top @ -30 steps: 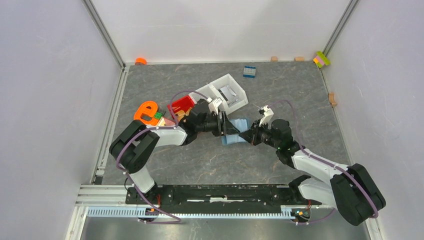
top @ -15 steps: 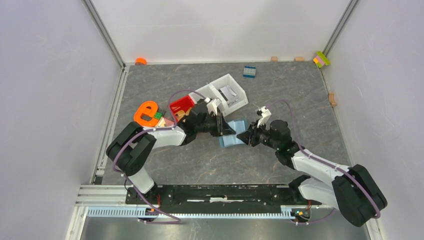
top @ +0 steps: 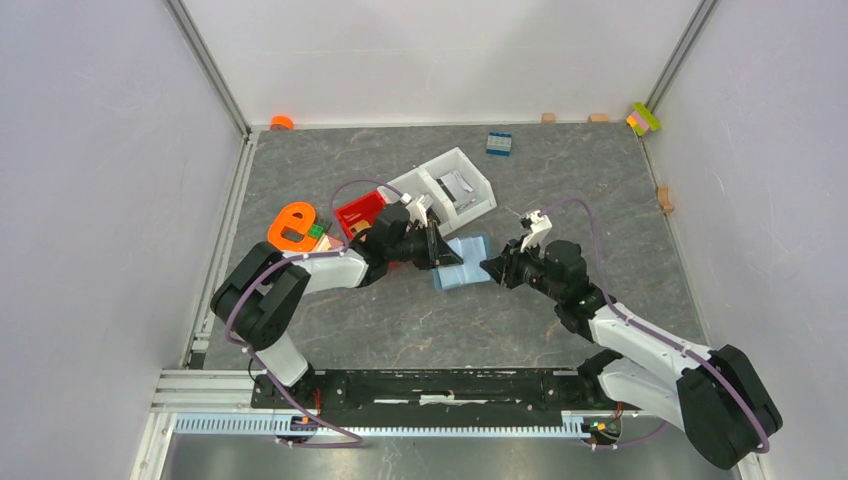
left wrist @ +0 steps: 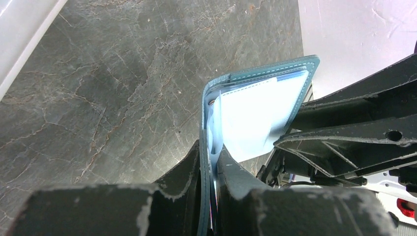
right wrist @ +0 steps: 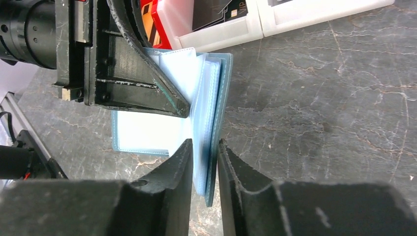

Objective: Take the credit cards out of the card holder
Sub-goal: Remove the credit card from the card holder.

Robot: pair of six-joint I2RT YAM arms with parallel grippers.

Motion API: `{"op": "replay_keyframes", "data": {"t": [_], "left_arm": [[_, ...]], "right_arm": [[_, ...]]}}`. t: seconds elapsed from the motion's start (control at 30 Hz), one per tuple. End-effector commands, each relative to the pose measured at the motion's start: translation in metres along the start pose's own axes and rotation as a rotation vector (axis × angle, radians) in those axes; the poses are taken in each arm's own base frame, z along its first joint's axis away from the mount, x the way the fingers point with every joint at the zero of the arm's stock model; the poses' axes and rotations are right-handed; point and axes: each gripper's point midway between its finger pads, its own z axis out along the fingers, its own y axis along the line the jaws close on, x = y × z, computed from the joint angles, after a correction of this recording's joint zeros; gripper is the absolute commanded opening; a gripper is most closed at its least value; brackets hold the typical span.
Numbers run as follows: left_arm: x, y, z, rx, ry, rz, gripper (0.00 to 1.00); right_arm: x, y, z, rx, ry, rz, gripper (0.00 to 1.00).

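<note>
The card holder (top: 462,262), a teal wallet with pale blue sleeves inside, hangs open just above the table's middle between both arms. My left gripper (top: 443,252) is shut on one cover and a sleeve; in the left wrist view the wallet (left wrist: 260,113) rises out of my pinching jaws (left wrist: 210,152). My right gripper (top: 490,268) faces it from the right. In the right wrist view its jaws (right wrist: 204,147) straddle the other cover's edge (right wrist: 209,98), with a thin gap on the cover's side. A dark card is visible in the white bin.
A white two-compartment bin (top: 450,185) and a red box (top: 362,212) stand just behind the left gripper. An orange object (top: 293,225) lies left of them. A blue studded brick (top: 499,143) and small blocks sit near the back wall.
My left gripper's jaws have closed on the card holder and drawn it slightly left. My right gripper's jaws have loosened around the other edge.
</note>
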Motion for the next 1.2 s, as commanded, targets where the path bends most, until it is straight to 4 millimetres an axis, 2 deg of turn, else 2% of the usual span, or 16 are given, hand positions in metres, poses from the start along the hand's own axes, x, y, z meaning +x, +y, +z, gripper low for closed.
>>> {"op": "replay_keyframes", "data": {"t": [0.0, 0.2, 0.27, 0.37, 0.47, 0.63, 0.93, 1.17], "left_arm": [[-0.014, -0.02, -0.002, 0.069, -0.037, 0.024, 0.15], [-0.015, -0.033, -0.004, 0.142, -0.04, 0.031, 0.17], [-0.015, -0.041, -0.006, 0.186, -0.044, 0.036, 0.2], [-0.015, -0.052, -0.011, 0.243, -0.051, 0.046, 0.31], [-0.013, -0.058, -0.013, 0.269, -0.046, 0.058, 0.43], [-0.009, -0.063, -0.011, 0.294, -0.025, 0.064, 0.56], [-0.005, -0.07, -0.009, 0.32, -0.008, 0.079, 0.69], [-0.003, -0.072, -0.009, 0.326, -0.001, 0.083, 0.73]], "right_arm": [[-0.029, 0.004, 0.001, 0.012, -0.079, -0.035, 0.26], [-0.022, 0.005, 0.006, -0.002, -0.041, -0.036, 0.12], [-0.019, 0.006, 0.008, -0.013, -0.029, -0.035, 0.11], [-0.016, 0.009, 0.01, -0.037, -0.014, -0.029, 0.11], [-0.012, 0.013, 0.012, -0.065, 0.0, -0.023, 0.11], [-0.01, 0.018, 0.015, -0.094, 0.012, -0.019, 0.11], [-0.003, 0.027, 0.019, -0.126, 0.036, -0.027, 0.14], [-0.001, 0.032, 0.021, -0.138, 0.046, -0.038, 0.14]]}}
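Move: The open card holder is already pinched in my left fingers, its middle only about 2 cm to their right and level with them. From my right hand, that middle is some 5 cm left and 1 cm ahead, with the holder's free edge already between the parted fingertips. The white tray's middle lies about 16 cm ahead, 4 left and 9 below my left hand; the red tray's is 8 ahead, 17 left and equally low. My right fingers close on the card holder's free edge and keep that grip, easing forward slightly and then carrying the edge about 2.5 cm left towards my left hand, sinking some 1.5 cm and turning slightly counter-clockwise. Once the right has hold, my left fingers open wide around the holder, and that hand rises roughly 1.5 cm with a small roll. ##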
